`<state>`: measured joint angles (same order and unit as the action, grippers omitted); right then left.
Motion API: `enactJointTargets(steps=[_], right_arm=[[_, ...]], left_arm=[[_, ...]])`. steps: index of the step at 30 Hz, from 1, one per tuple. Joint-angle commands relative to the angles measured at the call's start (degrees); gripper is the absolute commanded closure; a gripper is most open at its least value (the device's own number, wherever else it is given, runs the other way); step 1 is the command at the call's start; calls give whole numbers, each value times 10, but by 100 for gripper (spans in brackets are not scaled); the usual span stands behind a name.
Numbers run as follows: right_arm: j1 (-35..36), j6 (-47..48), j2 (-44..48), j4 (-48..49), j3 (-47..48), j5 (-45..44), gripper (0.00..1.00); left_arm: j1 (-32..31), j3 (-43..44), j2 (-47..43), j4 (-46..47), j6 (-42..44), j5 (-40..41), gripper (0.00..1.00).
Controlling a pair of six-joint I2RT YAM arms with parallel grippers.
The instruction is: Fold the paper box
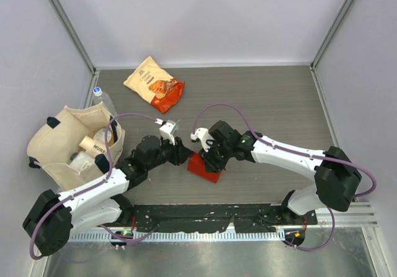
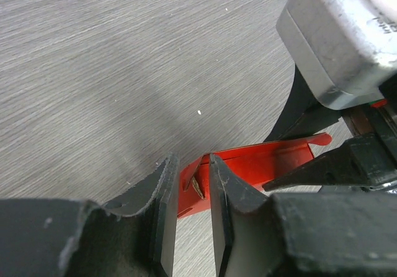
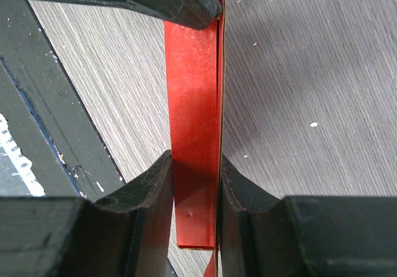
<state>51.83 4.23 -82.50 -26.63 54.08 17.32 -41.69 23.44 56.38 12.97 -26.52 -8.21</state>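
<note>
The red paper box (image 1: 206, 170) lies near the table's front middle, between the two grippers. My right gripper (image 1: 209, 156) comes in from the right and is shut on it. In the right wrist view a narrow red wall of the box (image 3: 192, 90) fills the gap between the right gripper's (image 3: 195, 159) fingers. My left gripper (image 1: 182, 154) meets the box's left end. In the left wrist view the left gripper (image 2: 192, 165) stands open, with a small end flap of the box (image 2: 273, 162) between its tips and a gap on either side.
An orange-and-cream snack bag (image 1: 155, 84) lies at the back left. A cream tote bag (image 1: 68, 143) holding several items and a clear bottle (image 1: 99, 97) stand at the left. A black mounting rail (image 1: 248, 215) runs along the near edge.
</note>
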Motion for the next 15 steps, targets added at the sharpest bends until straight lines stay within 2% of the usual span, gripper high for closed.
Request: enactJointTargets(steps=[1, 7, 11, 15], right_arm=[[-3, 3, 19, 19, 2, 13, 79], [-2, 1, 18, 23, 3, 15, 79], [-2, 0, 16, 22, 4, 11, 79], [-2, -8, 5, 25, 8, -16, 81]], left_arm=[[-7, 12, -4, 10, 13, 1, 73], [-17, 23, 12, 7, 23, 6, 82], [-34, 32, 16, -8, 36, 41, 90], [-54, 42, 18, -21, 42, 84, 93]])
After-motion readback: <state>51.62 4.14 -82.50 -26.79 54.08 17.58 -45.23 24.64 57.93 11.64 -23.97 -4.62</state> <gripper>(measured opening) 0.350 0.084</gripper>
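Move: The paper box's left end corner, with its upright flap, stands between the left hand's parted fingertips, about 1 cm right of and 1 cm below the hand point. The box's middle lies some 6 cm right, 4 cm back and 3 cm lower; the right gripper is about 10 cm right and 5 cm back, slightly lower. From the right hand, which grips the box, that corner is roughly 10 cm left, 5 cm forward and 2 cm higher. The upright flap and wall at the box's left end corner are pinched between the left fingertips, which close from about a third open to nearly shut while that hand eases about 1 cm right and down, drawing slightly back, with a roll of about 5 degrees. The right hand stays in place and keeps its grip on the box. ##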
